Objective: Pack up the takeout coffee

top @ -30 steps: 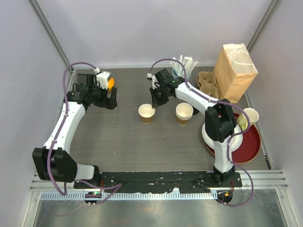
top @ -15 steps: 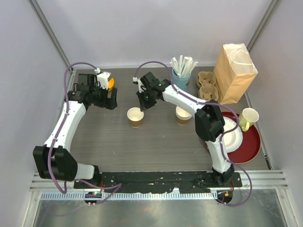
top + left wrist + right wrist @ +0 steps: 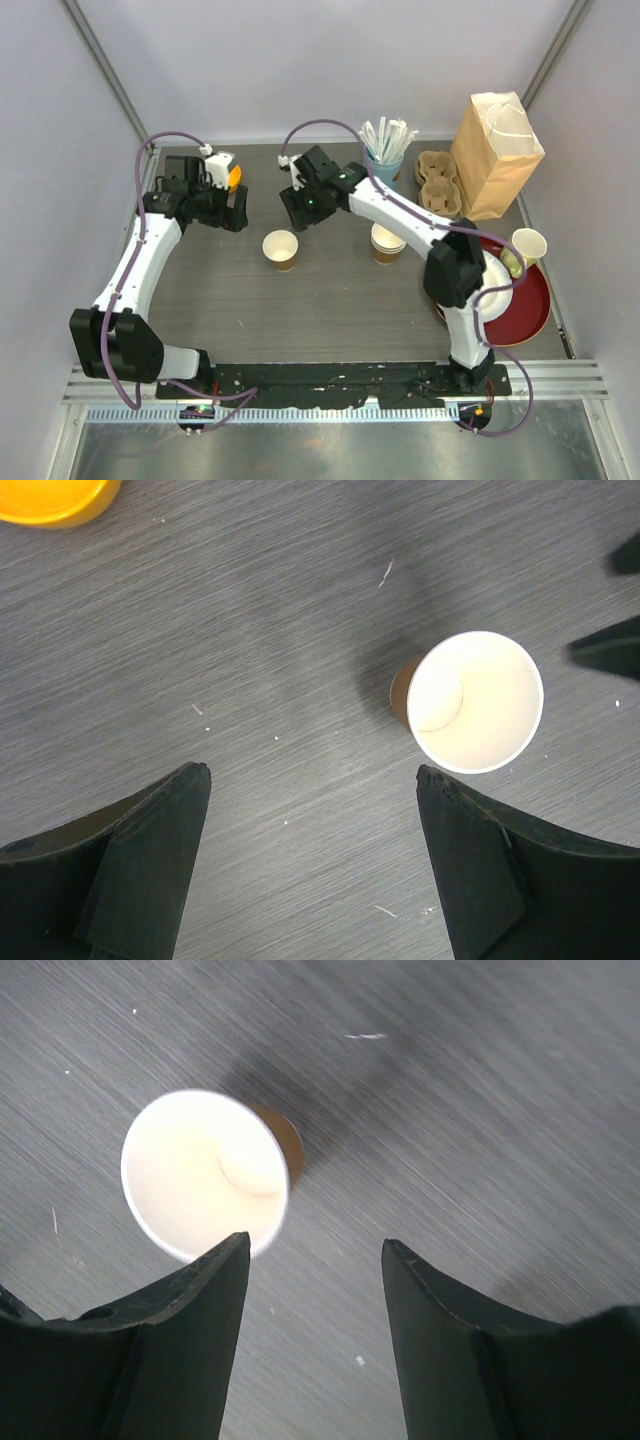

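Observation:
One kraft-brown takeout coffee cup (image 3: 281, 250) stands upright on the dark table, white inside, with no lid on it. It also shows in the left wrist view (image 3: 475, 702) and the right wrist view (image 3: 205, 1175). A short stack of the same cups (image 3: 387, 241) stands to its right. My right gripper (image 3: 298, 208) (image 3: 315, 1240) hovers just behind the single cup, open, with nothing between its fingers. My left gripper (image 3: 230, 208) (image 3: 310, 770) is to the cup's left, open wide over bare table.
An orange object (image 3: 233, 177) (image 3: 55, 500) sits behind the left gripper. At the back right stand a light-blue cup of straws (image 3: 383, 165), a cardboard cup carrier (image 3: 436, 180) and a brown paper bag (image 3: 497, 150). A red tray (image 3: 535, 305) at the right carries a pale yellow cup (image 3: 528, 245).
My right gripper carried the single cup leftward across the table, set it down, opened and drew back from it. The left arm has not moved.

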`<state>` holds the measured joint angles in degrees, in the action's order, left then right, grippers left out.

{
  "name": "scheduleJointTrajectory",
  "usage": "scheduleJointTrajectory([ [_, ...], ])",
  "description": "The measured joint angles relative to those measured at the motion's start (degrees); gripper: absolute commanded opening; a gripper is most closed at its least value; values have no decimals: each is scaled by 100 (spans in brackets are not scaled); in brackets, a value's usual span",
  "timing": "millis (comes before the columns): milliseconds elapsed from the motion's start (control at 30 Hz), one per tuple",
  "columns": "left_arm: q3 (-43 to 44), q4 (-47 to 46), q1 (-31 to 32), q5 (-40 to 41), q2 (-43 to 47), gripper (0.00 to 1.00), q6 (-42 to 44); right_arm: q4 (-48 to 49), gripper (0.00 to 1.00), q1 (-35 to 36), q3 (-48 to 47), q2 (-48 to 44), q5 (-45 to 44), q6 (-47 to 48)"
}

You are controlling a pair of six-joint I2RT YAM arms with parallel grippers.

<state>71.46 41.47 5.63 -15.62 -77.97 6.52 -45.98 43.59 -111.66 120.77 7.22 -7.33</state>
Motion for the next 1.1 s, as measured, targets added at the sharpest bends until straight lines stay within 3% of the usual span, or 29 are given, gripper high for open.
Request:
scheduleJointTrajectory([
  [100,0,-2,0,-7,0,88,0,7,45,-118,450,-844,-463,103],
  [167,0,-4,0,0,0,88,0,50,45,-407,997,-1687,-658,114],
  [300,-9,-2,0,-9,0,88,0,177,52,-1775,2186,-3248,-876,28],
  [400,-9,-2,0,-39,0,88,-2,243,45,-2671,2964,-3790,-1021,-17],
  [567,-9,-2,0,-68,-4,88,-4,170,36,-2898,3657,-3644,-763,-24],
  [900,-11,-2,0,-90,-4,88,-2,273,25,-2898,3722,-3261,-393,-35],
  [1100,-13,-2,0,-90,-4,88,-2,275,26,-2898,3722,-3077,-326,-35],
])
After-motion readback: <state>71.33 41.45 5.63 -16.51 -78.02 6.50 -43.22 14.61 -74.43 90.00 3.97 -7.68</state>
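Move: The three stacked cups that the right hand goes for lie about 21 cm to its right and 1 cm back, their middle some 7 cm below it. The single cup just set down is about 5 cm to its left and 3 cm back; the straw holder stands 20 cm right and 17 cm ahead, and the black lid 27 cm right and 7 cm ahead. From the idle left hand the stack is about 39 cm to the right, level ahead, 13 cm lower. The right hand leaves the single cup, arching up about 11 cm as it sweeps quickly some 27 cm to the right, back to the stacked cups and just past them, while the wrist turns roughly 30 degrees clockwise. It then sinks by about as much as it had risen, ever more slowly, with a small drift back left, and narrows its fingers to about a quarter open at the right-hand edge of the stack, one fingertip over the top cup's mouth and the other outside the rim. ##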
